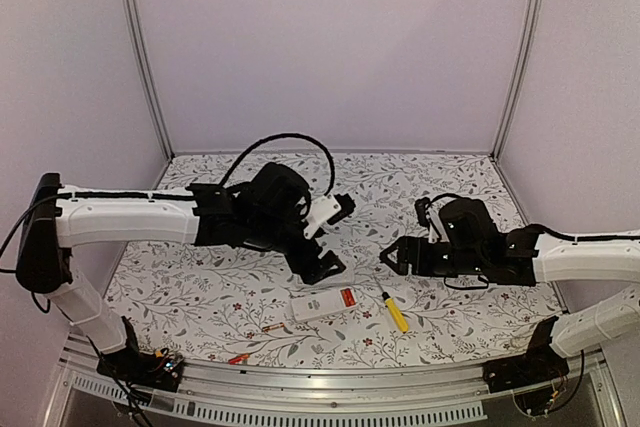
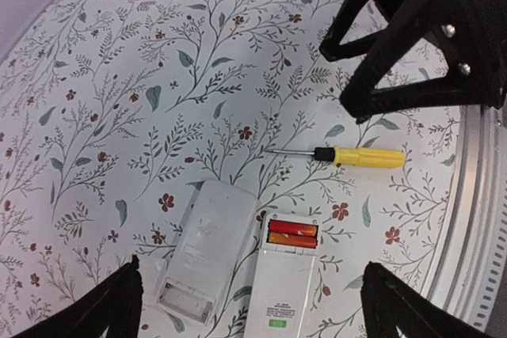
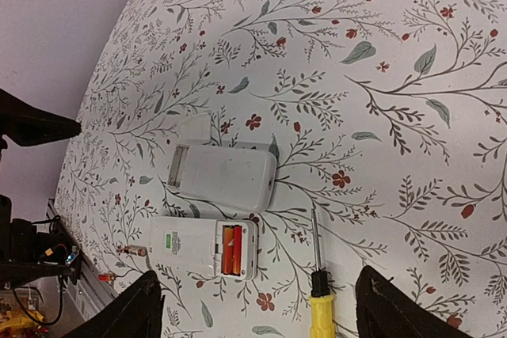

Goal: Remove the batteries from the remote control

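Observation:
Two white remote controls lie back-up, side by side. The nearer remote (image 2: 281, 290) (image 3: 186, 244) (image 1: 322, 305) has its compartment open, with two red-orange batteries (image 2: 292, 234) (image 3: 231, 249) in it. The other remote (image 2: 204, 247) (image 3: 226, 177) shows an empty compartment. A loose battery (image 3: 135, 251) (image 1: 272, 327) lies by the nearer remote's end, and another (image 1: 238, 358) lies near the front rail. My left gripper (image 2: 250, 267) (image 1: 333, 239) hangs open above both remotes, holding nothing. My right gripper (image 3: 257, 279) (image 1: 405, 237) is open too, hovering over the remotes and the screwdriver.
A yellow-handled screwdriver (image 2: 356, 156) (image 3: 321, 310) (image 1: 395, 312) lies right of the remotes. A small white cover piece (image 3: 198, 128) sits against the empty remote. The metal front rail (image 2: 475, 219) runs close by. The right gripper's black fingers (image 2: 372, 93) loom beyond the screwdriver in the left wrist view.

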Action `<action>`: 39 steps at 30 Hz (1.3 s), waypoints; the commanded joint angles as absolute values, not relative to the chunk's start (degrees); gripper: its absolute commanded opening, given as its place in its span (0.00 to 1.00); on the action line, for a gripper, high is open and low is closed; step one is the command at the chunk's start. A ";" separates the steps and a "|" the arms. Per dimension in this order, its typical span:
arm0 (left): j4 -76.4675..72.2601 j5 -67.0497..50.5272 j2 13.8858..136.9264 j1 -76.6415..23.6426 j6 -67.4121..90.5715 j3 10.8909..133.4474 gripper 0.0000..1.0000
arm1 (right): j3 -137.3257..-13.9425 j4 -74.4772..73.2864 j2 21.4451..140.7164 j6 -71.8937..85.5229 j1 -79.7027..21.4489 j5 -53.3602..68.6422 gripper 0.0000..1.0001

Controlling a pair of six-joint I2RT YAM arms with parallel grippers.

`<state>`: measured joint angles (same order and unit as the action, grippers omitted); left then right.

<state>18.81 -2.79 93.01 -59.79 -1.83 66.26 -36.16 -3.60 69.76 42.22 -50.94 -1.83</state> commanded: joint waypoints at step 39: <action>13.63 -14.03 81.49 -34.33 13.46 66.19 0.97 | -45.58 -23.29 91.78 51.85 -63.90 -8.33 0.40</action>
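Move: The right hand is open and empty. The yellow handle of the screwdriver lies about 7 cm back from it, straight in line sideways, and some 12 cm below. The battery-filled remote's middle is roughly 17 cm to this hand's left and 4 cm back; the emptied remote is also about 17 cm left but some 4 cm ahead, both at table height. From the left hand, the handle lies about 15 cm to the right, 2 cm back and 14 cm down. The right fingers come down astride the screwdriver's yellow handle, narrowing from wide open to about half without visibly clamping it; to get there the hand sinks about 11 cm and draws back some 6 cm, tilting to point more steeply down. Meanwhile the empty left hand swings forward, left and up, away from the remotes, some 20 cm in all, turning counter-clockwise, then holds nearly still. ##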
